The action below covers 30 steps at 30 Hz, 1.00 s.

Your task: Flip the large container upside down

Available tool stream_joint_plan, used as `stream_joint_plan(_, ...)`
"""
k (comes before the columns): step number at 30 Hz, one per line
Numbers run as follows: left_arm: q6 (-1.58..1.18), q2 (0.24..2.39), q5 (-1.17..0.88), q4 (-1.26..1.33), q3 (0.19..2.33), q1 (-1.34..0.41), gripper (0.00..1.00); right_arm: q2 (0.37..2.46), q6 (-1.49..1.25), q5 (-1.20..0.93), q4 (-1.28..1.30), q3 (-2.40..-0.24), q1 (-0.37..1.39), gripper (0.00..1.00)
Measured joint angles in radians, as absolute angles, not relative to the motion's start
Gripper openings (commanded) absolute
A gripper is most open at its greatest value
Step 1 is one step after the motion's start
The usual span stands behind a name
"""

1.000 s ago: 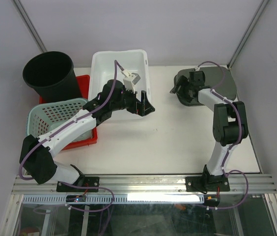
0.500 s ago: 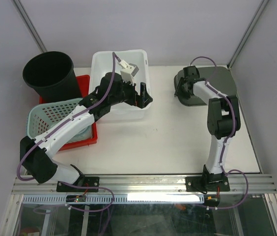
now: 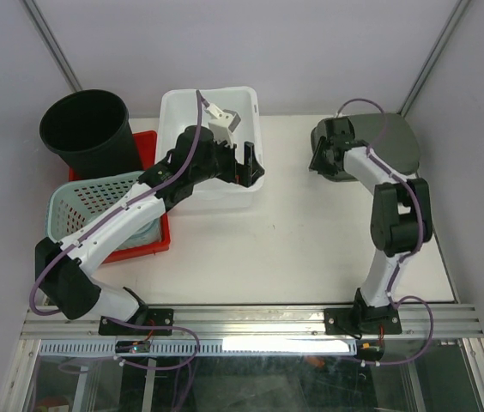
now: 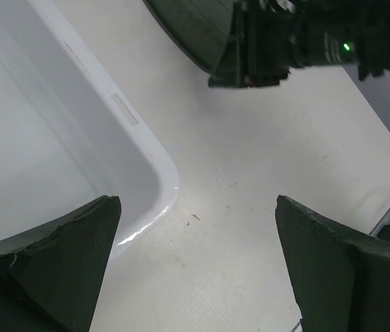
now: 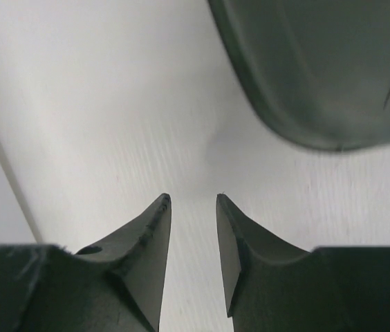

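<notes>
A white plastic bin (image 3: 192,142) stands open side up at the back middle; its near right corner shows in the left wrist view (image 4: 155,174). My left gripper (image 3: 251,166) is wide open and empty over the bin's right rim; in its own view (image 4: 196,266) one finger is over the bin and the other over the table. A dark grey container (image 3: 385,142) lies at the back right. My right gripper (image 3: 317,160) is at its left edge, with its jaws a narrow gap apart and nothing between them (image 5: 191,200). The grey container's rounded edge (image 5: 319,76) is just ahead.
A black bucket (image 3: 87,129) stands at the back left. A teal basket (image 3: 96,210) sits in a red tray (image 3: 158,240) on the left. Walls close the back and the sides. The right gripper also shows in the left wrist view (image 4: 250,45).
My left gripper has moved a little back and up by the bin's right rim. My right gripper has shifted a little along the grey container's left edge.
</notes>
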State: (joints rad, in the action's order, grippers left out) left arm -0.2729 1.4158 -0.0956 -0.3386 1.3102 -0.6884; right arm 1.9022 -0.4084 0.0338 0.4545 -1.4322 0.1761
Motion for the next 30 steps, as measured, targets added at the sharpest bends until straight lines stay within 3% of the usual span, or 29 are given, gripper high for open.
stream_joint_plan(2,-0.277,1.432,-0.066,-0.356,1.336,-0.688,0.99,1.784,-0.410,0.017,0.444,-1.283,0.195,0.41)
stream_joint_plan(3,-0.281,1.452,-0.041,-0.368,1.361,-0.688,0.99,1.729,-0.413,0.010,0.443,-1.219,0.198,0.46)
stream_joint_plan(5,-0.291,1.504,0.006,-0.396,1.421,-0.688,0.99,1.609,-0.421,-0.004,0.443,-1.095,0.196,0.67)
stream_joint_plan(8,-0.299,1.630,0.088,-0.474,1.574,-0.688,0.99,1.437,-0.439,0.004,0.486,-0.973,0.184,0.80)
stream_joint_plan(16,-0.292,2.012,0.231,-0.655,1.988,-0.687,0.99,1.158,-0.463,-0.059,0.556,-0.953,-0.075,0.85)
stream_joint_plan(21,-0.295,2.179,0.311,-0.725,2.076,-0.688,0.98,1.081,-0.480,-0.097,0.586,-0.953,-0.100,0.85)
stream_joint_plan(25,-0.299,2.248,0.315,-0.771,2.077,-0.690,0.83,1.066,-0.480,-0.104,0.611,-0.954,-0.099,0.85)
stream_joint_plan(30,-0.300,2.257,0.251,-0.775,2.109,-0.717,0.45,1.054,-0.476,-0.097,0.649,-0.954,-0.101,0.85)
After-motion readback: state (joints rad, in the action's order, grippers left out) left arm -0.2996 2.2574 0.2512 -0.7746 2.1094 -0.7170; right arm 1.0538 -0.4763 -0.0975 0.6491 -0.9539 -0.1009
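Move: The white container's right rim, where the left hand will straddle it, lies about 12 cm ahead of that hand, 3 cm to its right and 16 cm below; the container's middle is roughly 15 cm ahead and 11 cm left. The flat green tray sits some 21 cm ahead and 32 cm right, the pale green basket about level and 40 cm left. From the right hand, that rim is about 18 cm left and 2 cm back. The white container's right rim comes between the left fingers, one inside and one outside, as the left hand swings forward about 13 cm, then drops some 15 cm, rolling its left side up and turning counter-clockwise; near the bottom the wide-open fingers begin closing and it drifts right. The right hand draws back some 16 cm away from the green tray, rising and swinging right while its fingers open wide. ##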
